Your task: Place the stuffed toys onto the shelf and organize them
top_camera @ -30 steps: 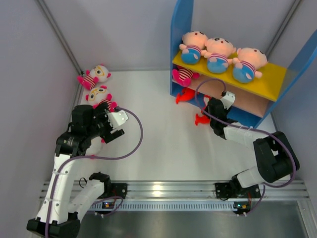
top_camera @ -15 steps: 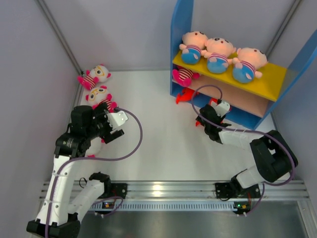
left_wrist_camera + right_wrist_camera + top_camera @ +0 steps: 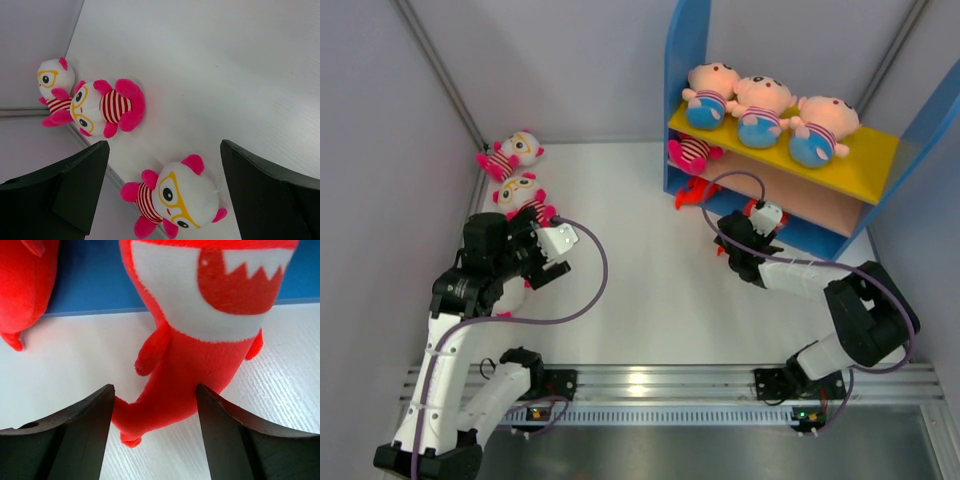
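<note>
The shelf (image 3: 685, 60) stands at the back right. Three peach dolls (image 3: 760, 105) sit on its yellow top board, and a striped doll (image 3: 692, 152) lies on the middle board. My right gripper (image 3: 758, 226) is low at the blue base, open. In the right wrist view its fingers (image 3: 80, 430) flank the tail of a red fish (image 3: 200, 325) whose head rests on the base. A second red fish (image 3: 22, 285) lies to the left. My left gripper (image 3: 165, 145) is open above a white-faced doll (image 3: 175, 200). Two more such dolls (image 3: 102, 107) lie beyond, by the wall (image 3: 517, 193).
Grey walls close in the left side and the back. The two loose dolls lie in the back left corner against the wall rail (image 3: 480, 185). A purple cable (image 3: 595, 280) loops off the left wrist. The metal rail (image 3: 650, 385) runs along the near edge.
My right gripper has drawn back from under the shelf's middle board toward the near left. The left arm has hardly moved.
</note>
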You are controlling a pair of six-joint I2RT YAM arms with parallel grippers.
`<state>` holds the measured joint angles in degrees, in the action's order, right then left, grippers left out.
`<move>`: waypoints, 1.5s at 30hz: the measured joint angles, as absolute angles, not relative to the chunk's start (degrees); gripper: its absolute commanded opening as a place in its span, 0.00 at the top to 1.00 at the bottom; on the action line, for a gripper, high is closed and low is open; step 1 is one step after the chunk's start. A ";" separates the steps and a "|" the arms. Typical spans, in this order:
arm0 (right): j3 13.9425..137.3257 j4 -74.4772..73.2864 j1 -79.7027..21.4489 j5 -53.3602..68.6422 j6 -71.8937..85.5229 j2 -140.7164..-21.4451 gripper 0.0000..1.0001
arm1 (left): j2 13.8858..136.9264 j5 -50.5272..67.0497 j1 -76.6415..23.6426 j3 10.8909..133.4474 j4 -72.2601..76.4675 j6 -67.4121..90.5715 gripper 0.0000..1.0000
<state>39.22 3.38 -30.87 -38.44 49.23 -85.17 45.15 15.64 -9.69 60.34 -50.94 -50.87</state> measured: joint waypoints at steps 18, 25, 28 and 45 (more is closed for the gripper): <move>35.66 1.45 -31.11 -38.24 49.93 -79.57 0.30 | 45.10 16.23 -9.69 60.34 -50.94 -50.89 0.01; 35.73 4.03 -30.02 -36.42 53.01 -87.29 0.63 | 44.07 16.03 -9.69 60.34 -50.94 -51.00 0.01; 36.56 5.21 -28.64 -36.12 52.53 -89.19 0.82 | 43.62 15.97 -9.69 60.34 -50.96 -51.09 0.01; 43.29 7.55 -22.94 -35.48 55.24 -92.77 1.00 | 44.36 15.70 -9.69 60.36 -50.94 -51.09 0.01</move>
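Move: The red shark toy lies just ahead of the right hand, its middle about 5 cm forward, 2 cm right and 3 cm below. The other red toy is roughly 7 cm ahead and 14 cm left of this hand, also some 3 cm lower. From the left hand the shark toy is about 15 cm forward, 46 cm right and 22 cm below. Right hand lifts, drops about 8 cm, shuts on the shark's tail end, and pushes forward-right under the middle shelf. ##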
